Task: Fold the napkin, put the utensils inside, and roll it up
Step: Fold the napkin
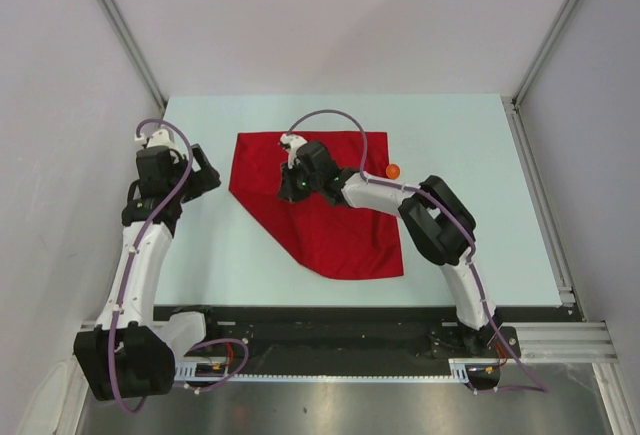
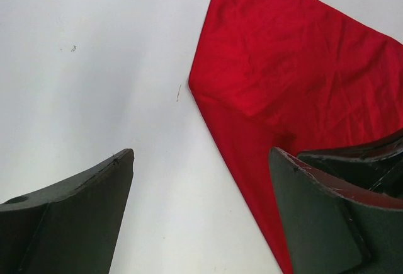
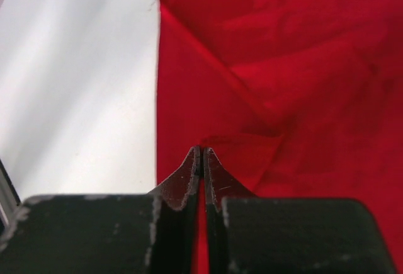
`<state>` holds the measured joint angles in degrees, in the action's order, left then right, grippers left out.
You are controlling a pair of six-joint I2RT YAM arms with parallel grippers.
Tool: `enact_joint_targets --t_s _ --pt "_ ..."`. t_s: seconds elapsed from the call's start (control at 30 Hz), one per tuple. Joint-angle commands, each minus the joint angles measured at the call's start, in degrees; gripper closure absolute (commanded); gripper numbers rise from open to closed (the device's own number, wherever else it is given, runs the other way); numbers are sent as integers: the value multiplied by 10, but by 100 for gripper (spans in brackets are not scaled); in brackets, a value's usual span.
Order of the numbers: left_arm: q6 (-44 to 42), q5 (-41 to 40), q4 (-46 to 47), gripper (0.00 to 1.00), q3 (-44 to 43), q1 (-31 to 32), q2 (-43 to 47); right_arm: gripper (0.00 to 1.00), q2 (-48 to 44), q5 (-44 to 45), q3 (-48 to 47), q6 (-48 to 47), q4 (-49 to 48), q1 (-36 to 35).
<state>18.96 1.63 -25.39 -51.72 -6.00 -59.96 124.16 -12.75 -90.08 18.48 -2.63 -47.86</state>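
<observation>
The red napkin (image 1: 330,225) lies on the table, its lower left part turned in so the left edge runs on a slant. It also shows in the left wrist view (image 2: 283,66) and the right wrist view (image 3: 283,66). My right gripper (image 1: 292,187) is over the napkin's upper middle, shut on a small raised fold of the cloth (image 3: 202,151). My left gripper (image 1: 208,177) is open and empty just left of the napkin's left edge (image 2: 201,154). The orange spoon (image 1: 392,170) lies at the napkin's upper right corner, mostly hidden by my right arm.
The pale table (image 1: 460,135) has metal rails along its right side (image 1: 540,195) and near edge. White walls stand at the left, back and right.
</observation>
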Motion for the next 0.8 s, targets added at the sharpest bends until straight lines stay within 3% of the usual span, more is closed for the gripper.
enact_joint_targets --t_s 0.0,0.77 --pt "-13 -5 11 8 2 -6 6 99 -12 -22 -9 1 -3 26" --pt "-24 -35 5 8 -2 -7 -20 100 14 40 -18 -71 21 169"
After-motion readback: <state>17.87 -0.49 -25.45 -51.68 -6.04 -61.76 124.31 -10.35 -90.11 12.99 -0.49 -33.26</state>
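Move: The napkin's near-left corner is already pinched in the right fingers, some 5 cm above the table. The far-right corner of the napkin lies about 27 cm ahead and 27 cm right of this hand. The orange spoon's bowl is roughly 28 cm right and 13 cm ahead; the fold's left end is 17 cm left and 7 cm ahead, its near end 9 cm right and 18 cm back. From the left hand, the far-right corner lies about 30 cm ahead, 44 cm right. Keep the right fingers shut on the napkin corner and draw it diagonally, right and forward in equal parts, some 16 cm over the cloth towards the far-right corner. Stay low, sinking only about 1 cm, and let the wrist turn about 15 degrees clockwise on the way. ##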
